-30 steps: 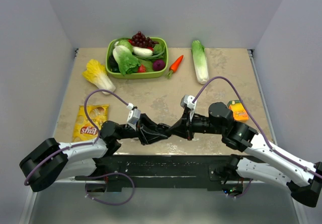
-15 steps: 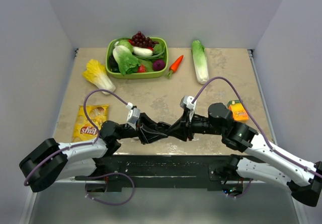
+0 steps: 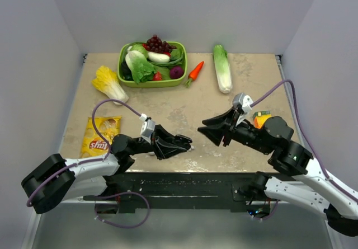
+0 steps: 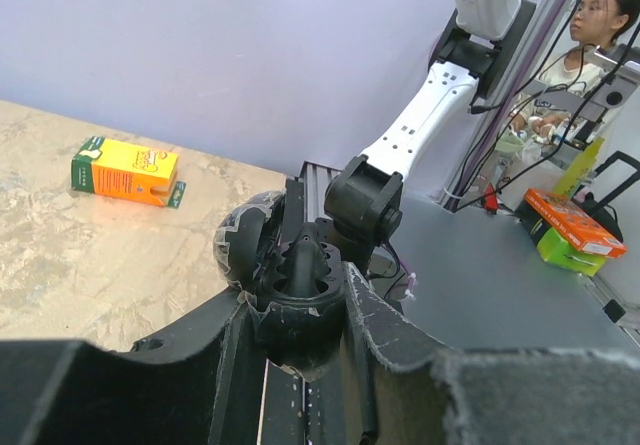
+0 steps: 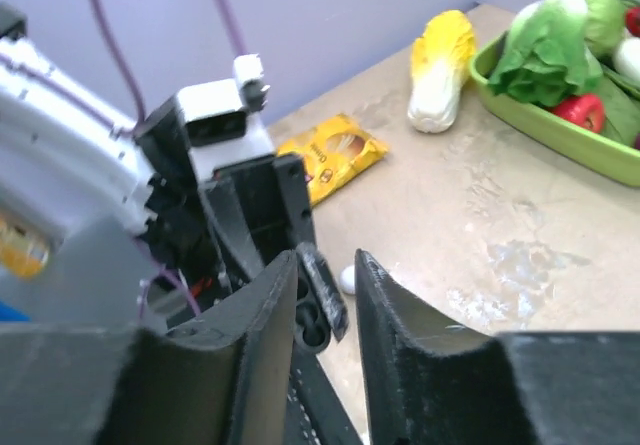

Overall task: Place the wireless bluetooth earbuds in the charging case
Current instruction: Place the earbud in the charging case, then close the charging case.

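Observation:
My left gripper (image 3: 186, 142) is well above the table near the front edge. It is shut on a small black open case (image 4: 300, 290) with round wells and a taped lid (image 5: 322, 287), not a white one. A tiny white earbud (image 3: 190, 146) lies on the table right by the left fingertips, and it shows in the right wrist view (image 5: 347, 278) too. What looks like a second bud lies under the left gripper. My right gripper (image 3: 202, 130) is open and empty. It hangs above the table a short way right of the left gripper and points at it (image 5: 325, 265).
A green tray (image 3: 120, 64) of vegetables stands at the back. A carrot (image 3: 194, 73) and a long cabbage (image 3: 222, 67) lie right of it, a yellow cabbage (image 3: 109, 84) left. A chips bag (image 3: 102, 136) lies front left, an orange juice box (image 3: 260, 119) under the right arm.
The two grippers were tip to tip near the front middle. The right gripper has pulled back to the right and up, open. The left gripper has stayed put.

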Robot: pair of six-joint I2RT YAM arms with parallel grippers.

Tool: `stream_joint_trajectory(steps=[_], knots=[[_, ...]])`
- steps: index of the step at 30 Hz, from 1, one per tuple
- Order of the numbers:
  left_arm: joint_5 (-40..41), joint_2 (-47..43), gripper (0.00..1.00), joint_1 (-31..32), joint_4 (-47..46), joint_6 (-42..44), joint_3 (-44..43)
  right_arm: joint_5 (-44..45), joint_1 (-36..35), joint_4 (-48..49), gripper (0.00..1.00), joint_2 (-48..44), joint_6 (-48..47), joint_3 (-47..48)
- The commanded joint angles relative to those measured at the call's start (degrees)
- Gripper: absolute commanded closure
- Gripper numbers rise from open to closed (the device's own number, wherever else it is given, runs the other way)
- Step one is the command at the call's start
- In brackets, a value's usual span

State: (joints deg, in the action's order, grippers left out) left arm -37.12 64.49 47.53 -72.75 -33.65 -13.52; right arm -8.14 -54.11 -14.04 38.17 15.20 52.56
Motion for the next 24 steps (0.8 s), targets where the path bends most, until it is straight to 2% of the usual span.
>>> stream_joint_trajectory(steps=[1,3,6,11,24], knots=[[-0.3,-0.7,1.0,-0.1,-6.4,1.7,-1.5,10.5,0.1,-2.0,0.74,6.7,2.4,2.3],[-0.4,-1.2,1.0,-0.1,-5.4,2.3,-1.6,11.7,0.1,-2.6,0.83,8.1,3.3,1.9],[-0.4,-2.0,1.0,0.0,-4.3,3.0,-1.8,12.0,0.1,-2.6,0.87,10.7,3.6,1.8],[0.4,-2.6,1.0,-0.1,-2.5,3.9,-2.1,9.3,0.1,-4.0,0.86,14.5,2.9,3.3],[1.3,-1.3,1.0,-0.1,-2.2,4.6,-3.3,0.4,-0.1,-3.1,0.83,14.8,2.1,2.1]])
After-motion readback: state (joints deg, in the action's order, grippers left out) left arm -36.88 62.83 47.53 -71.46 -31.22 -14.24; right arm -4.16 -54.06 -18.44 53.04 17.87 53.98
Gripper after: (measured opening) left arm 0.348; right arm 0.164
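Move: Down below the right hand, about 10 cm lower, 2 cm back and 5 cm to its left, is the open black charging case. On the table some 29 cm below this hand, one white earbud sits about 3 cm ahead and level sideways, the other 3 cm ahead and 8 cm left; the white case is roughly 18 cm left, 1 cm ahead. The left hand already grips the black case, centred about 1 cm to its right. Swinging back in towards the held case, the empty right hand drops about 8 cm, going forward some 5 cm first and then easing back 1.5 cm, and drifts 3 cm left. Its fingertips dip some 15 degrees while the fingers narrow to a small gap, stopping short of the case on its forward side. The left hand keeps its grip, lifting the case barely 1 cm. ##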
